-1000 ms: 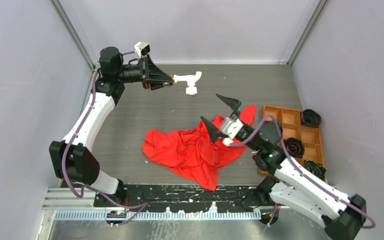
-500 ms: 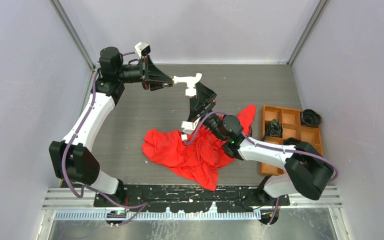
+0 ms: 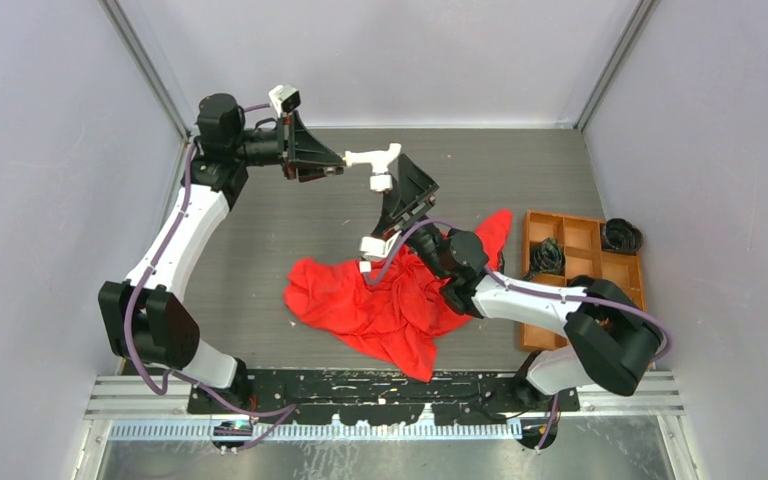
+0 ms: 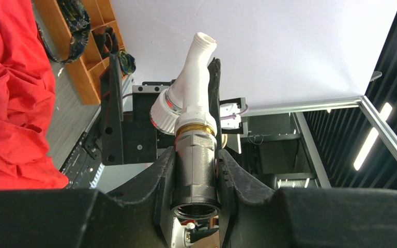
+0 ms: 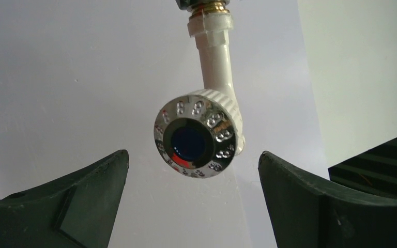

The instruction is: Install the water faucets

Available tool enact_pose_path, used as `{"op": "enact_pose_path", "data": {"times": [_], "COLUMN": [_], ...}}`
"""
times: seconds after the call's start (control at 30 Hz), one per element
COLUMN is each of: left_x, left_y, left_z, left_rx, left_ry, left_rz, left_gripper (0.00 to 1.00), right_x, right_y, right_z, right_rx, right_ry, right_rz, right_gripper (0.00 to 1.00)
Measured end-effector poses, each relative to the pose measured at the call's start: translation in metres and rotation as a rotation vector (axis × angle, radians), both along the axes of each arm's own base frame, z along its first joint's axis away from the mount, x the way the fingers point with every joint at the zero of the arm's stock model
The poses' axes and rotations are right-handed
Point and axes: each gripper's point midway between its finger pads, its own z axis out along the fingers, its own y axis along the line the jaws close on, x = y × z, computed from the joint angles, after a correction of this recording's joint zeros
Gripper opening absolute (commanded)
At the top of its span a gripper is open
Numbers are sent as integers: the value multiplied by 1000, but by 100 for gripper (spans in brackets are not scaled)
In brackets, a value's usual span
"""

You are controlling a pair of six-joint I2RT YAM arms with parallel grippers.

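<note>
The white water faucet point(image 3: 375, 158) is held in the air over the far part of the table. My left gripper point(image 3: 338, 165) is shut on a dark threaded fitting point(image 4: 195, 165) joined to the faucet's brassy tip point(image 4: 196, 127). The white spout point(image 4: 197, 64) points away from it. My right gripper point(image 3: 392, 190) is open and empty, with one finger on each side of the faucet's round blue-marked knob point(image 5: 196, 135) and not touching it. In the right wrist view the gripper point(image 5: 192, 157) faces the knob head-on.
A crumpled red cloth point(image 3: 380, 300) lies mid-table under the right arm. An orange compartment tray point(image 3: 582, 232) with black coiled parts point(image 3: 620, 236) stands at the right. Grey walls enclose the table on three sides.
My right arm has swung from over the red cloth up to the faucet, and its open fingers now straddle the knob. The left gripper and faucet have stayed still.
</note>
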Motion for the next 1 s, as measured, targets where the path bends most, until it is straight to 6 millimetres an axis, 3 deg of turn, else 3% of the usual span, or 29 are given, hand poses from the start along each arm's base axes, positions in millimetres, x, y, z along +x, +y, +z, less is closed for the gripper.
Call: {"op": "enact_pose_path", "data": {"times": [0.23,0.47,0.7,0.8,1.0], "left_x": [0,-2,-3,-3,-3], "left_y": [4,4,4,4,6], "left_z": [0,0,0,0,-2], "left_rx": [-1,-2,-2,-2,2], "left_ry": [2,4,6,6,0], "left_rz": [-3,-14,-18,-19,-21], "left_gripper": [0,0,0,0,0], "right_x": [-5,-9,-4,-4,-2], "right_y": [-14,-3,16,20,29], "right_z": [13,18,25,26,21], "right_rx": [27,6,-4,-1,21], "right_ry": [-30,-60,-81,-83,44], "right_rz": [-42,-16,17,28,85], "right_gripper": [100,96,59,37,27]}}
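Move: The knob of the faucet is right in front of the right hand's wide-open fingers, about 1 cm ahead, 2 cm left and 1 cm up. The spout sits some 5 cm beyond the knob, and the metal coupling in the left gripper about 5 cm ahead and 10 cm left of the right hand. From the left hand the knob lies roughly 8 cm right, 4 cm back and 2 cm lower. Right hand dips 1 cm right, swings 4 cm left, rising about 2 cm overall, and closes on the faucet knob. ##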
